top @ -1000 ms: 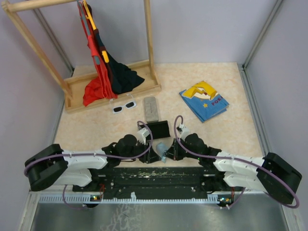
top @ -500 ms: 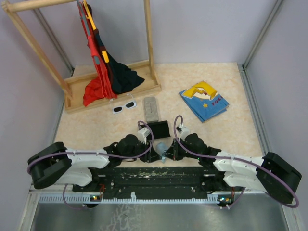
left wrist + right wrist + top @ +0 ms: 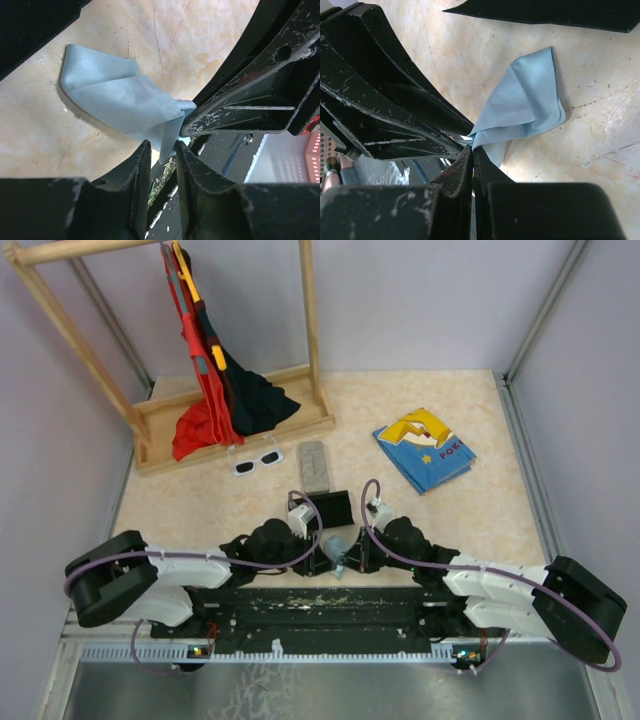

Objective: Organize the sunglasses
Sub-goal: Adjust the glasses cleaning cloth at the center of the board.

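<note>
White-framed sunglasses (image 3: 255,461) with dark lenses lie on the table in front of the wooden rack, far from both grippers. Both arms meet at the near edge over a light-blue cloth (image 3: 337,544). My right gripper (image 3: 472,149) is shut on a corner of that cloth (image 3: 525,100), which hangs partly lifted off the table. My left gripper (image 3: 163,146) faces it with a narrow gap between its jaws. The cloth's (image 3: 115,100) lower tip hangs just into that gap, apart from the fingers. In the top view the two grippers (image 3: 322,558) (image 3: 348,558) are nearly touching.
A grey oblong case (image 3: 315,466) lies beside the sunglasses and a black case (image 3: 330,508) just beyond the grippers. The wooden rack (image 3: 240,430) holds red and black garments at the back left. A folded blue printed item (image 3: 424,450) lies at the back right.
The left arm has shifted a little to the right, bringing its gripper closer to the cloth. The right arm and the cloth have stayed where they were.
</note>
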Tool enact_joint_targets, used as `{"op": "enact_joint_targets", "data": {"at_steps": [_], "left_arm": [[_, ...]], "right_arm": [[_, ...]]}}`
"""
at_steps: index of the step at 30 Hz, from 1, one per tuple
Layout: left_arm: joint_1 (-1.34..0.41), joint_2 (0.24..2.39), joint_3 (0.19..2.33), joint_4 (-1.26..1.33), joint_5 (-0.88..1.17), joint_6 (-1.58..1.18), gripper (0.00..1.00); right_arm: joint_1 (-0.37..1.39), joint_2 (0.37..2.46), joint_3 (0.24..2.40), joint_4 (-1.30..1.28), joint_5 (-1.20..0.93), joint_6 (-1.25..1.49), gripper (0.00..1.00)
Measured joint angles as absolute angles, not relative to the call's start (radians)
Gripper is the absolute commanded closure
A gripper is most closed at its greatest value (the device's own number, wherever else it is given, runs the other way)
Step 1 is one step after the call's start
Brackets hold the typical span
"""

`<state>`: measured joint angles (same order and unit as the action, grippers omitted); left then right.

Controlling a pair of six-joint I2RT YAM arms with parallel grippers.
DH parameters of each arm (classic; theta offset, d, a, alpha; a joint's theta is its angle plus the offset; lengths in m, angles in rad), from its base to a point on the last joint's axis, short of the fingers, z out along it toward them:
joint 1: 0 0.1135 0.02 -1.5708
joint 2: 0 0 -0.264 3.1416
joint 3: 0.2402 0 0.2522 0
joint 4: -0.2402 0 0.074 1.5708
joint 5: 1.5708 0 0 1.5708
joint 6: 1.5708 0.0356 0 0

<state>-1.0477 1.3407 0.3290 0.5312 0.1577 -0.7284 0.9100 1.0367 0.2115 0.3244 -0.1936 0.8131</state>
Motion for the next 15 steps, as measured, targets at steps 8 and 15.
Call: {"op": "enact_joint_targets", "data": {"at_steps": [8, 15], "left_arm": [[-1.048, 1.349, 0.34, 0.555, 0.159, -0.725, 0.97], [-1.048, 1.336, 0.342, 0.553, 0.158, -0.718, 0.99]], "right_arm": [[0.91, 1.037, 0.212, 0.329, -0.194, 0.813, 1.0], [0.91, 1.025, 0.212, 0.295, -0.178, 0.811, 1.0]]}}
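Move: The glasses cleaning cloth stretches away from the left hand: its middle is about 3 cm ahead, 1 cm to the right and 2 cm lower, with its near edge already between the open fingers. From the right hand, shut on that same near end, the middle is some 3 cm ahead and 3 cm left, 3 cm below. The black case stands roughly 14 cm ahead and 1 cm left of the left hand, the grey case about 26 cm ahead and 4 cm left. The cloth's near edge is pinched by the left fingers as they close from about a third open to fully shut, that hand easing only some 1 cm up and slightly right, towards the right gripper. The right hand keeps its own closed hold on the cloth beside it, nearly still, starting a tiny drift right and down at the very end. ##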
